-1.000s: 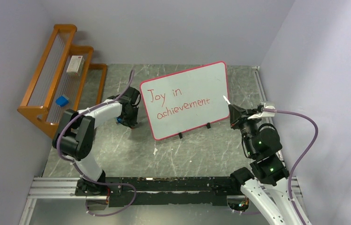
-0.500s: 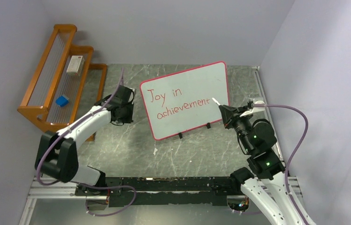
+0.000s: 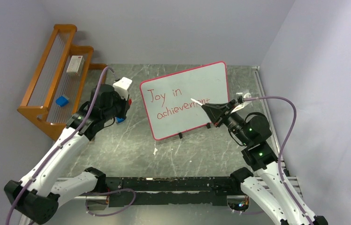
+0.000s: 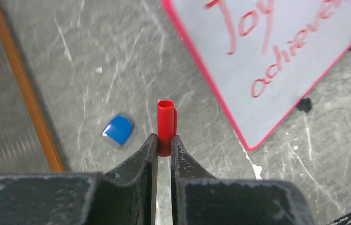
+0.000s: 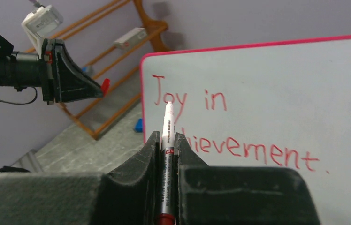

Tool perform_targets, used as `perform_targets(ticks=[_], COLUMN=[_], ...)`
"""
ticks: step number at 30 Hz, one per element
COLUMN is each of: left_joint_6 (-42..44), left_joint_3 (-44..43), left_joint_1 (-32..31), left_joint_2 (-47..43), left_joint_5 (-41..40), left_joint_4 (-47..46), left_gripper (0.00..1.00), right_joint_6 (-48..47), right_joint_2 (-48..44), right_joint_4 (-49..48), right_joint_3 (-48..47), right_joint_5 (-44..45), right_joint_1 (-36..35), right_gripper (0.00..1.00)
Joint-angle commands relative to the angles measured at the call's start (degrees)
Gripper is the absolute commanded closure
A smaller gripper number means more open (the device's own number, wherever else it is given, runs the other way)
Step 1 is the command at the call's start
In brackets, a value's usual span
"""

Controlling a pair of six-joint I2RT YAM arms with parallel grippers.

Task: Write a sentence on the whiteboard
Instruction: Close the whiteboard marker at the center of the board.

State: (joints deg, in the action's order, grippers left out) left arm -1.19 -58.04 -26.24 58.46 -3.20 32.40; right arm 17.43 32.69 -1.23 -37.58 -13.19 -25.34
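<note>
The whiteboard [image 3: 185,91] stands tilted on the table, pink-edged, with "Joy in achievement." written on it in red. My right gripper [image 3: 209,109] hovers in front of the board's lower right part and is shut on a white marker [image 5: 168,126]. The marker's tip [image 3: 193,100] points left across the written words. My left gripper [image 4: 164,140] is left of the board, above the table, shut on a red marker cap [image 4: 166,126]. In the right wrist view that cap [image 5: 105,86] shows at the left gripper's tips, facing the marker from some distance.
An orange wooden rack [image 3: 54,84] stands at the far left, holding a white box [image 3: 74,64] and a small blue block [image 3: 62,101]. A blue pad [image 4: 118,130] lies on the table between rack and board. The board's black feet [image 3: 179,136] rest on the grey marble top.
The left arm has swung its elbow back and its gripper has risen from the table with the cap. The right gripper has swung left in front of the board, marker tip now over the writing.
</note>
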Motion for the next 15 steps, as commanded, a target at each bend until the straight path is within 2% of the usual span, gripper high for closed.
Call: perform_targets(ticks=[1, 7, 15], left_joint_6=[10.1, 20.5, 35.7], left_joint_3=[-3.8, -6.1, -8.9], left_joint_1=[-4.1, -7.9, -11.7], left_joint_2=[-3.4, -4.9, -3.5], left_joint_5=[1.9, 2.7, 6.6], left_joint_4=[-1.5, -3.0, -5.2], left_gripper=[0.95, 0.95, 0.95], right_joint_6=[5.0, 9.5, 11.2], right_joint_2=[1.5, 3.0, 5.3], right_joint_4=[-10.3, -18.5, -23.9], right_joint_3=[1.7, 3.5, 3.9], right_joint_5=[-7.8, -11.9, -15.1], right_joint_1=[0.0, 0.0, 0.0], right_gripper=[1.0, 1.0, 1.0])
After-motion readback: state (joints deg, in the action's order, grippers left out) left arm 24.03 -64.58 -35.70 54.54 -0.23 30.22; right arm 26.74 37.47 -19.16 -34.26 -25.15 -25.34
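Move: The uncapped marker tip, held in the right hand, is about 22 cm right of the left hand, level with it in reach and some 10 cm higher. The whiteboard's middle lies 24 cm right, 12 cm ahead and 21 cm below, the blue block 7 cm left, 3 cm ahead and 21 cm below. From the right hand, the red cap in the left fingers is about 26 cm left, 5 cm ahead and 9 cm lower. Left hand lifts the cap 8 cm, tipping up rightward; right carries the marker 4 cm left towards it. ##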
